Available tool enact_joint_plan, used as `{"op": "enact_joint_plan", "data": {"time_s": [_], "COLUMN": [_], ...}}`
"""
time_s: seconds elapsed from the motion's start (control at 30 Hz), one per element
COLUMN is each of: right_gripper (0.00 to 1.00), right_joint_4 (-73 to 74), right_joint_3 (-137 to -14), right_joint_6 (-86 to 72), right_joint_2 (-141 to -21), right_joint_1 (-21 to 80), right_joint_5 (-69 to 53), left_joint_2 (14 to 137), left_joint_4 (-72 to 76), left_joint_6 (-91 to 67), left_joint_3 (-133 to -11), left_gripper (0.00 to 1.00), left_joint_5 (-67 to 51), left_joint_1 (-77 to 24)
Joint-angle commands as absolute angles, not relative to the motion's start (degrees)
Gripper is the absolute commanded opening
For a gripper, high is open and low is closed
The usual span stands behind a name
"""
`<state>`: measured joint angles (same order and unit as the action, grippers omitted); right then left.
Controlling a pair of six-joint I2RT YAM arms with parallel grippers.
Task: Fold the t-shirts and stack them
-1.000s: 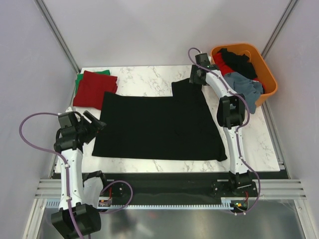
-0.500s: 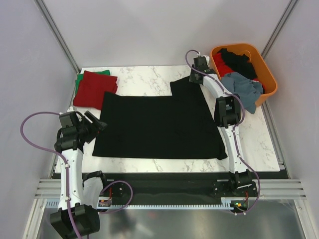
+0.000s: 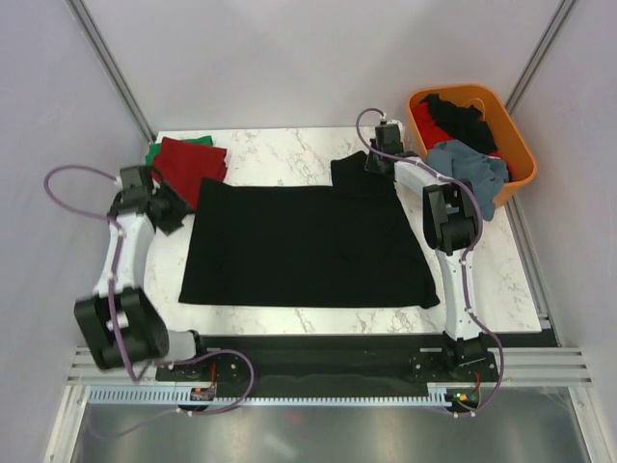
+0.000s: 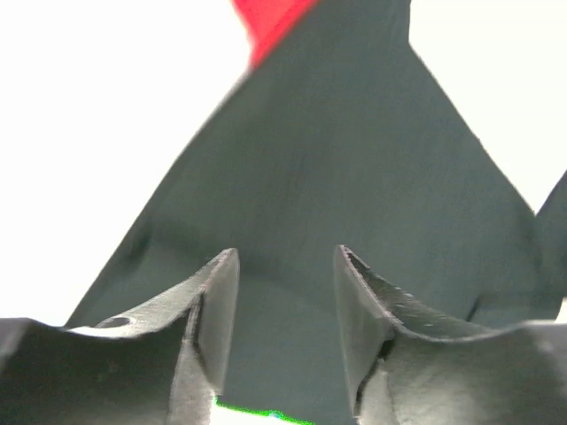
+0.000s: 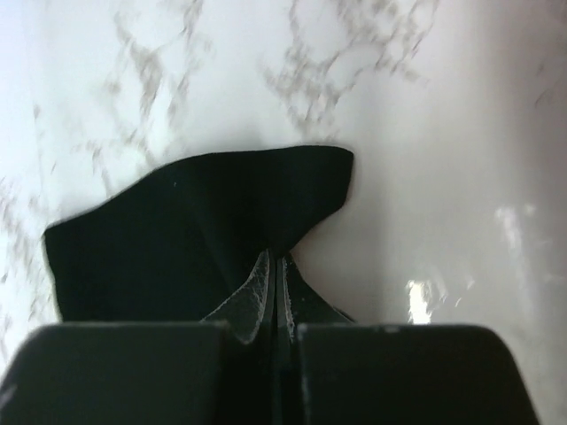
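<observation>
A black t-shirt (image 3: 304,241) lies spread flat in the middle of the marble table (image 3: 280,145). My right gripper (image 3: 369,166) is shut on the shirt's far right sleeve, and the right wrist view shows the gripper (image 5: 275,258) pinching black cloth (image 5: 195,221). My left gripper (image 3: 172,210) is open at the shirt's far left corner. In the left wrist view the gripper (image 4: 285,257) hangs over black cloth (image 4: 354,159), holding nothing. A folded dark red t-shirt (image 3: 183,169) lies on a green one (image 3: 151,159) at the far left, and a piece of the red one shows in the left wrist view (image 4: 266,22).
An orange basket (image 3: 521,159) stands at the far right holding a black shirt (image 3: 463,116) and a red one (image 3: 429,123). A grey-blue shirt (image 3: 472,169) hangs over its near rim. Grey walls close in on both sides.
My left arm has moved a little farther back toward the black shirt's far left corner. My right gripper has shifted slightly left and just closed on the sleeve.
</observation>
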<state>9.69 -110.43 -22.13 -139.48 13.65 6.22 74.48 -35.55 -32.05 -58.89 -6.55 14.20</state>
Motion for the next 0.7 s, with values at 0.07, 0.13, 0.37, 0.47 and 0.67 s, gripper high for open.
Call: {"op": "enact_joint_plan", "data": {"time_s": [0.07,0.13,0.37,0.47,0.67], "right_gripper": [0.0,0.0,0.0,0.0,0.0], "right_joint_4": [-4.38,-6.05,-6.24,-7.47,-7.65], "right_joint_3": [-100.03,-98.62,-98.97,-98.09,-98.61], "right_joint_6": [-21.89,-21.88,-22.41,-24.07,-25.75], "right_joint_2": [-131.49,-132.27,-134.65,-135.09,-136.23], "right_joint_1": [15.91,15.82,15.56,15.29,14.5], "right_joint_5": [3.17,2.03,-1.22,-2.72,-4.39], "left_joint_2": [95.15,104.29,122.59,125.33,125.86], "left_joint_4": [-29.27,-29.01,-28.74,-28.57,-28.56], "left_joint_6": [-31.02,-31.11,-26.9,-27.16,-26.98], "left_joint_3": [-80.92,-88.83,-105.37,-106.35,-104.86], "left_gripper": [0.51,0.52,0.53,0.52,0.51], "left_joint_5": [-0.44,-1.49,-1.23,-1.5,2.89], "left_joint_1": [13.36,12.66,9.58,8.7,7.12]}}
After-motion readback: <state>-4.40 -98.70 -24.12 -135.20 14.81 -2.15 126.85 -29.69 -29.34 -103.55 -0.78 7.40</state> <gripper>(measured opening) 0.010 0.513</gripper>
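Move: The black shirt's far left corner, laid over the folded red shirt, is about 22 cm straight ahead of the open left hand and some 11 cm lower. The red shirt's middle is about 24 cm ahead of that hand and 6 cm left. The right hand already pinches the far right sleeve, at its fingertips; that far left corner lies roughly 47 cm to its left and 3 cm back, the orange box some 28 cm to its right and 5 cm farther out. The black shirt's far left corner is what the left hand heads for: it swings about 22 cm forward, nearly level at first, then sinks some 8 cm in all onto the corner over the red shirt, fingers staying half open. The right hand keeps its pinch on the far right sleeve, drawing it about 4 cm left and slightly back, then holds there while it rolls a little. ##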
